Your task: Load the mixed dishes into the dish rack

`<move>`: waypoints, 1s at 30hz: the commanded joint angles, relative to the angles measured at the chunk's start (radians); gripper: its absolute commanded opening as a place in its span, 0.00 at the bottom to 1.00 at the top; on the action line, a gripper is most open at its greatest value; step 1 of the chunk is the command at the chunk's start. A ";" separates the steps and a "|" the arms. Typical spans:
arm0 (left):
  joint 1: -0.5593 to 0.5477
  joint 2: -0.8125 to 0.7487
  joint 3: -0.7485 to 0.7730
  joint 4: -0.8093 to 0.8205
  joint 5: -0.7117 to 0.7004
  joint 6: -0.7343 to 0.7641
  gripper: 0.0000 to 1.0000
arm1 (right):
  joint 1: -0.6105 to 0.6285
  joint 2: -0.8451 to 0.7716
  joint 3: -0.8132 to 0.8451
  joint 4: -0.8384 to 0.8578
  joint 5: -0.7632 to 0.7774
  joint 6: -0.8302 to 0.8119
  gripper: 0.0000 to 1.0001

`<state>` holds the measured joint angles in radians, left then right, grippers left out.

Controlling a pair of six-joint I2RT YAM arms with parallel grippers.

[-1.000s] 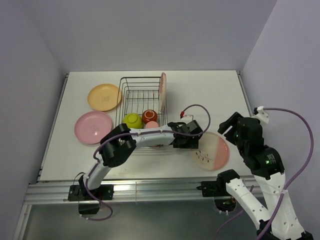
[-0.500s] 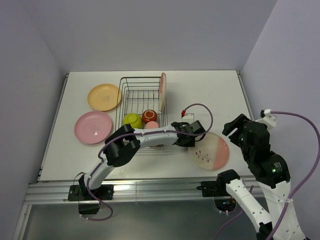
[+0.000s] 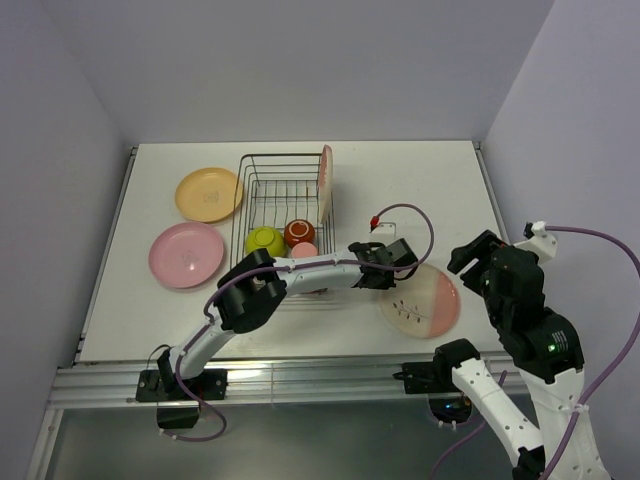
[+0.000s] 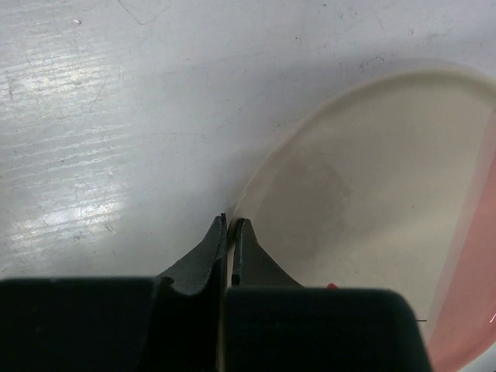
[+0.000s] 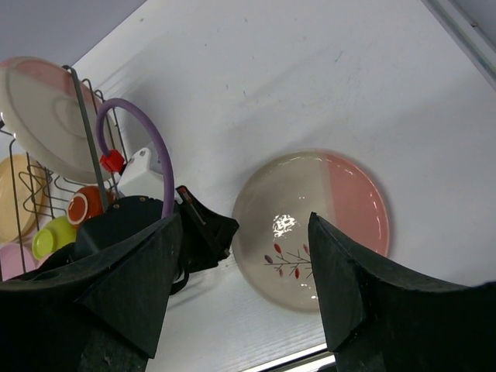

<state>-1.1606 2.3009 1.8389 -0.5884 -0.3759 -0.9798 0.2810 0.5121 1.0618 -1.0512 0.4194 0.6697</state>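
Note:
The cream-pink plate with the twig drawing [image 3: 422,302] [image 5: 310,225] [image 4: 372,194] lies flat on the table, right of the dish rack [image 3: 285,158]. My left gripper [image 3: 388,284] [image 4: 230,225] reaches across to its left rim and is shut at that rim, not holding it. My right gripper [image 3: 470,256] [image 5: 244,221] hovers open above the plate's right side, holding nothing. Inside the rack stand a pink-and-cream plate [image 3: 325,178], a lime-green bowl [image 3: 265,240], a red-brown mug [image 3: 299,232] and a salmon-pink cup [image 3: 305,250].
An orange-yellow plate [image 3: 208,193] and a pink plate [image 3: 186,254] lie flat on the table left of the rack. My left arm's purple cable [image 3: 415,225] loops over the table between the rack and the twig plate. Walls close in the table at the back and both sides.
My left gripper slid a little right to the twig plate's rim and closed beside it. My right arm drifted slightly right and stayed open.

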 commanded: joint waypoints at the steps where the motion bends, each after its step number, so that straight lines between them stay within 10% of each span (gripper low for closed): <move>1: 0.016 0.092 -0.064 -0.105 0.008 0.044 0.00 | -0.003 -0.014 -0.005 0.003 -0.011 -0.033 0.73; 4: 0.032 0.026 -0.108 -0.068 0.022 0.073 0.00 | -0.005 -0.024 -0.048 0.032 -0.060 -0.058 0.74; 6: 0.039 0.005 -0.110 -0.077 0.025 0.102 0.00 | -0.003 -0.021 -0.060 0.036 -0.079 -0.061 0.99; 30: 0.194 0.015 0.212 -0.234 0.221 0.323 0.00 | 0.133 0.222 -0.111 0.160 -0.137 -0.087 1.00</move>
<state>-0.9710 2.3077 1.9549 -0.7979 -0.1822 -0.6991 0.3653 0.6785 0.9123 -0.9531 0.2283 0.6067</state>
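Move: The patterned plate is already pinched by its left rim in the left fingers, its middle about 4 cm back and 8 cm right of that hand, roughly level. The dish rack it is bound for has its middle some 15 cm ahead and 23 cm left; the pink cup inside stands 5 cm ahead and 18 cm left, the standing plate 20 cm ahead and 13 cm left. From the right hand the patterned plate lies about 4 cm ahead, 8 cm left and 26 cm below. The patterned plate is drawn by its pinched rim leftward and forward, about 8 cm in all, towards the rack's right side, the shut left fingers keeping hold while that hand rises barely 1 cm and tilts slightly. The right hand sinks about 7 cm and goes 6 cm left towards the plate, opening fully, tipping down and turning counter-clockwise, without touching it. ##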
